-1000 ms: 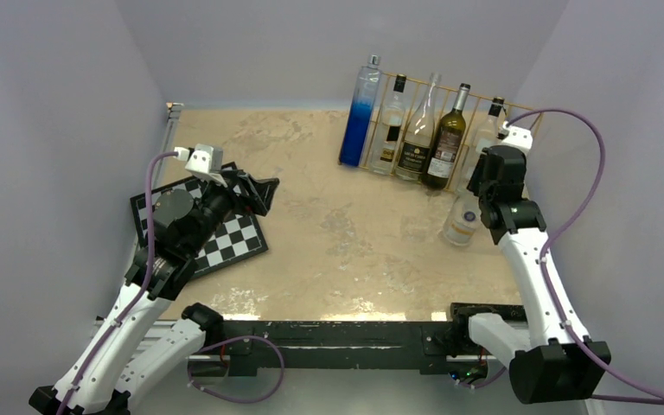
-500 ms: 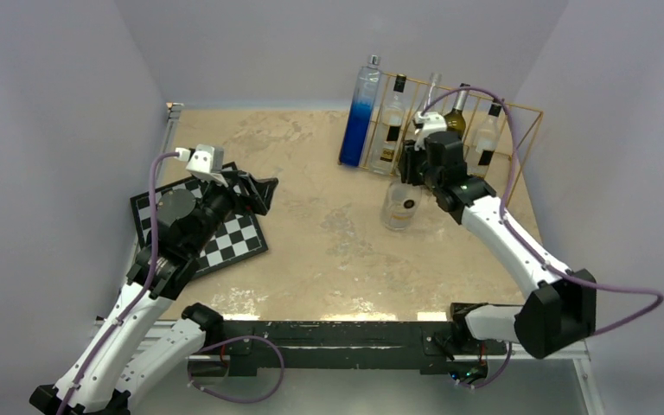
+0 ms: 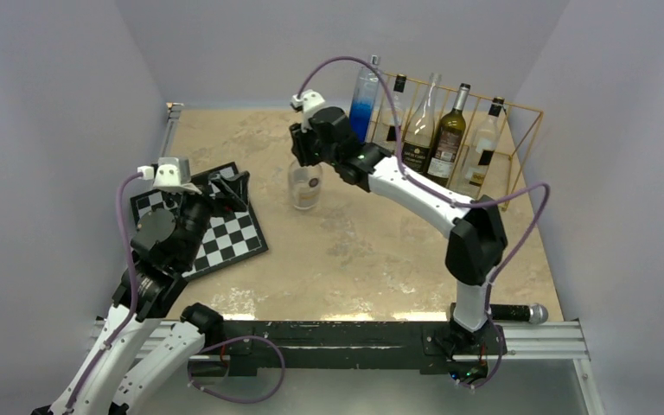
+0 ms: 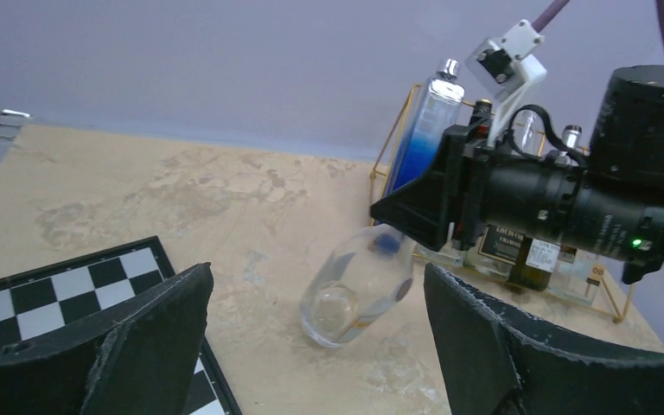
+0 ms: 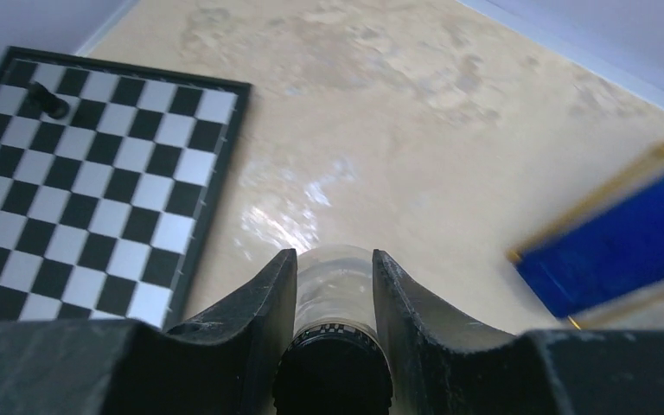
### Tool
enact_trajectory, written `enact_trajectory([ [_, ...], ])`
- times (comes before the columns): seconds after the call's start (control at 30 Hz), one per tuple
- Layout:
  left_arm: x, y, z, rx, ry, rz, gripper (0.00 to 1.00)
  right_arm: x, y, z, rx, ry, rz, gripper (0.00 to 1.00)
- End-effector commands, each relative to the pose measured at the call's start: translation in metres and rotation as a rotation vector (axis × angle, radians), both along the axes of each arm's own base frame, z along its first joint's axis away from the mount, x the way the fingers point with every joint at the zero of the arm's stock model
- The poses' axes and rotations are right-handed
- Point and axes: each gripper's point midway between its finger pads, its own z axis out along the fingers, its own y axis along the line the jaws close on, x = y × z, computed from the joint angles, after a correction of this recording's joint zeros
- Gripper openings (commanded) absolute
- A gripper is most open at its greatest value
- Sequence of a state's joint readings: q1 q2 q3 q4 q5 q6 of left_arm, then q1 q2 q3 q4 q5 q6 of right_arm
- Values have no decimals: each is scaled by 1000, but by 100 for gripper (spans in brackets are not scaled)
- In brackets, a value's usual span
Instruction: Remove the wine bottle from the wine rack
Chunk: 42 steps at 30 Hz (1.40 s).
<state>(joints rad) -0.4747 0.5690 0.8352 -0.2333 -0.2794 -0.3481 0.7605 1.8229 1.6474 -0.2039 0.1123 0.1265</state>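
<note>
The wine bottle (image 3: 304, 186), clear glass with a dark cap, hangs tilted over the middle of the table, its base (image 4: 346, 307) close to the surface. My right gripper (image 3: 308, 157) is shut on its neck, and in the right wrist view the glass (image 5: 333, 277) fills the gap between the fingers (image 5: 259, 303). The gold wire wine rack (image 3: 519, 112) stands at the back right, well apart from the held bottle. My left gripper (image 3: 232, 186) is open above the checkerboard, facing the bottle with nothing between its fingers (image 4: 138, 320).
A tall blue bottle (image 3: 361, 108), a dark green one (image 3: 446, 138) and clear ones stand at the rack. The checkerboard (image 3: 225, 238) lies at the left with a small black piece (image 5: 50, 99) on it. Grey walls enclose the table.
My right arm has swung from the rack's right end across to the table's middle left, carrying the clear bottle. The left arm has shifted slightly; its gripper stays open.
</note>
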Motion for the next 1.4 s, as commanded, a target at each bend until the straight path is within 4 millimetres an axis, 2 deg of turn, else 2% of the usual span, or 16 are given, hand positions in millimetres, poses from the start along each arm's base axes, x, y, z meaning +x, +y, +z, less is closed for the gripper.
enact_trajectory([
  [0.0, -1, 23, 3, -12, -23, 122, 96, 9, 63, 124, 222, -294, 66, 0],
  [0.1, -2, 25, 4, -12, -25, 131, 96, 12, 90, 117, 186, -312, 76, 0],
  [0.3, -3, 24, 5, -16, -29, 123, 96, 10, 110, 97, 192, -269, 109, 1],
  [0.33, -3, 24, 6, -16, -30, 120, 96, 10, 111, 93, 187, -264, 109, 5],
  [0.4, -3, 23, 6, -18, -31, 115, 96, 11, 112, 88, 180, -257, 103, 21],
  [0.5, -3, 23, 6, -17, -29, 113, 96, 11, 110, 88, 184, -253, 88, 39],
  [0.67, -1, 21, 4, -12, -21, 111, 96, 8, 106, 106, 215, -261, 84, 58],
  [0.73, -1, 20, 4, -12, -21, 108, 96, 4, 99, 114, 217, -263, 74, 68],
  [0.8, 0, 19, 4, -10, -21, 101, 96, -2, 89, 122, 219, -267, 63, 74],
  [0.9, 1, 15, 3, -6, -20, 80, 97, -4, 57, 134, 196, -292, -25, 78],
  [1.03, 6, -5, 1, 10, -16, -11, 99, 1, -7, 146, 121, -344, -188, 87],
  [1.13, 9, -25, -3, 26, 23, -102, 99, 10, -66, 150, 76, -366, -338, 90],
  [1.37, 9, -53, -8, 43, 55, -242, 99, 48, -225, 123, -113, -327, -701, 92],
])
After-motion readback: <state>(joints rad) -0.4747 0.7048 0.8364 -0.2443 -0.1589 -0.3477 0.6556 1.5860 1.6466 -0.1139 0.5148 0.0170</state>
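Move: The right hand holds the round clear bottle by its neck; its destination, a bare table spot beside the chessboard, is about 11 cm left, level fore-aft and some 18 cm below. From the right hand, the chessboard's middle is roughly 32 cm left and 6 cm back, while the rack's blue bottle stands 15 cm ahead and 9 cm right. From the left hand, the spot is about 18 cm ahead, 5 cm right and 29 cm below. Leftward, the right hand carries the bottle about 11 cm to the spot by the chessboard, sinking slightly, then stays there briefly and opens to let go of the neck. It rises some 16 cm, then swings right and a little forward towards the rack, fingers tipping up and turning clockwise. The empty, open left hand edges left, later goes back right and down. ##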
